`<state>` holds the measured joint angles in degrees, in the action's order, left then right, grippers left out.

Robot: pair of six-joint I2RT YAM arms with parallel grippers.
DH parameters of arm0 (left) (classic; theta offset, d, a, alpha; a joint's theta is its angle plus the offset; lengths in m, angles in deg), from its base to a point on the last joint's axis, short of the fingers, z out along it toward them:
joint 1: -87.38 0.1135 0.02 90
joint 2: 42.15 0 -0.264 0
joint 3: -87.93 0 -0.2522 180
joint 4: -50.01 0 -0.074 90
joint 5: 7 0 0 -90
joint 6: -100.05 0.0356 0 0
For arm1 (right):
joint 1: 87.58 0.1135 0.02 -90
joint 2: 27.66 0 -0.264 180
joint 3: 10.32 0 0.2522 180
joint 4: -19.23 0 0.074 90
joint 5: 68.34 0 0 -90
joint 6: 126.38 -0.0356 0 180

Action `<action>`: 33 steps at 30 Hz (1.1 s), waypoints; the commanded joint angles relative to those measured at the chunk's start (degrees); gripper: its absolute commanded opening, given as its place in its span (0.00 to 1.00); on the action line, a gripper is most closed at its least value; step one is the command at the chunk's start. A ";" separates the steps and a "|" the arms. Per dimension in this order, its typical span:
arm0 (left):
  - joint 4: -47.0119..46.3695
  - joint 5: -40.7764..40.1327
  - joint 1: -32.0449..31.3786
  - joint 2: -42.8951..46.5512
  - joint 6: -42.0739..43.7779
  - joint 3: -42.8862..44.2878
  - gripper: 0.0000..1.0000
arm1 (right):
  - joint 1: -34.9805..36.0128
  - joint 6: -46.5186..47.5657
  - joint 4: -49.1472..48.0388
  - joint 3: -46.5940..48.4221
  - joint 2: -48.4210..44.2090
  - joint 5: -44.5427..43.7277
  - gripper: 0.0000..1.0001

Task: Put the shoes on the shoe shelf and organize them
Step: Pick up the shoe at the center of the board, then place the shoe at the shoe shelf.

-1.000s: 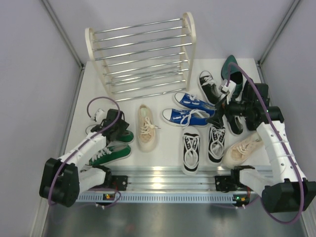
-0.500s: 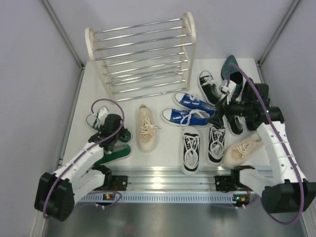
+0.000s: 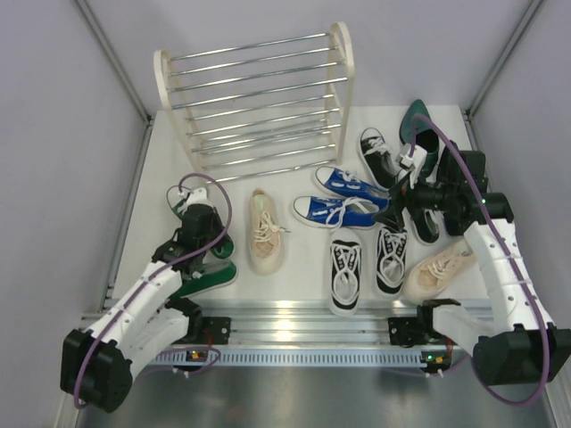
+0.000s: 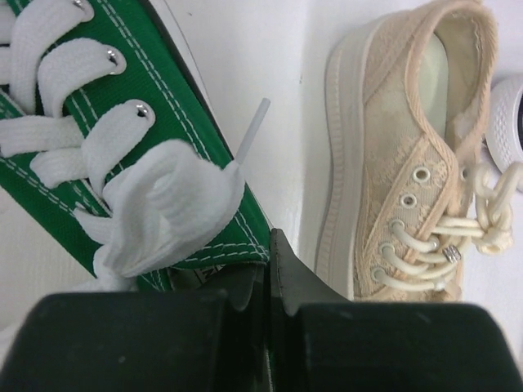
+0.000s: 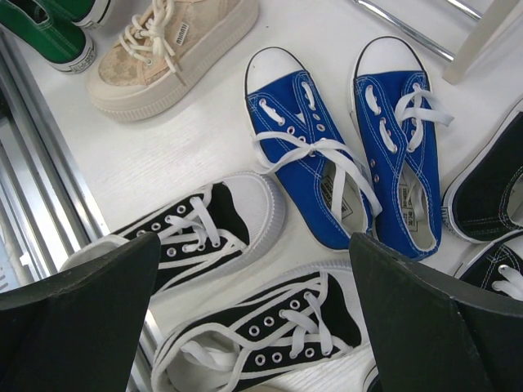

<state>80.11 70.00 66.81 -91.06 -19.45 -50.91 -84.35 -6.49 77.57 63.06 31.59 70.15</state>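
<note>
My left gripper (image 4: 266, 265) is shut on the side wall of a green sneaker (image 4: 163, 131), with green canvas pinched between its jaws. In the top view this gripper (image 3: 200, 234) sits over the farther green sneaker (image 3: 227, 246); its mate (image 3: 211, 275) lies nearer. My right gripper (image 5: 253, 245) hangs wide open above two black-and-white sneakers (image 5: 196, 229) (image 5: 278, 327), touching nothing. Two blue sneakers (image 5: 315, 180) (image 5: 400, 139) lie just beyond. The shoe shelf (image 3: 163, 76) stands at the back left with bare rods.
A beige shoe (image 3: 264, 230) lies right of the green pair, another (image 3: 437, 270) at the front right. A black-and-white sneaker (image 3: 379, 156) and a dark green dress shoe (image 3: 419, 125) lie at the back right. A metal rail (image 3: 303, 321) runs along the near edge.
The left jaws have closed on the green sneaker, and the left arm's elbow has swung nearer and lower. The right arm and the other shoes have not moved.
</note>
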 commanded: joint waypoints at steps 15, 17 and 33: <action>4.75 24.41 -0.25 -2.15 -0.83 10.30 0.00 | 0.47 1.05 -2.65 0.85 -1.32 1.69 0.99; 5.54 24.86 -0.16 -3.38 0.49 11.88 0.00 | 0.47 0.87 -2.83 0.94 -1.32 1.78 0.99; 5.90 14.14 -0.25 -20.26 24.30 25.51 0.00 | 0.47 1.05 -2.74 0.06 -2.38 1.43 0.99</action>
<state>90.56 87.69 66.70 -110.21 -3.50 -30.43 -84.35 -6.49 77.52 63.06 30.60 70.19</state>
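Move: The green shoe is already off the board in the left hand, and the shoe shelf's middle lies about 20 cm ahead and 12 cm to the right of that hand, a little above it. The beige shoe is some 14 cm to its right and 1 cm back, about 6 cm below. The other green shoe lies roughly 15 cm back and 5 cm left. From the right hand, the shelf's middle is about 20 cm ahead, 38 cm left and 10 cm lower. The green shoe, still pinched at its opening in the shut left fingers, is carried about 6 cm right with a 3 cm draw back, then forward about 5 cm towards the shelf, close by the beige shoe. It rises a couple of centimetres on the way, while the wrist turns some 25 degrees clockwise and the fingertips tip a little farther down. ##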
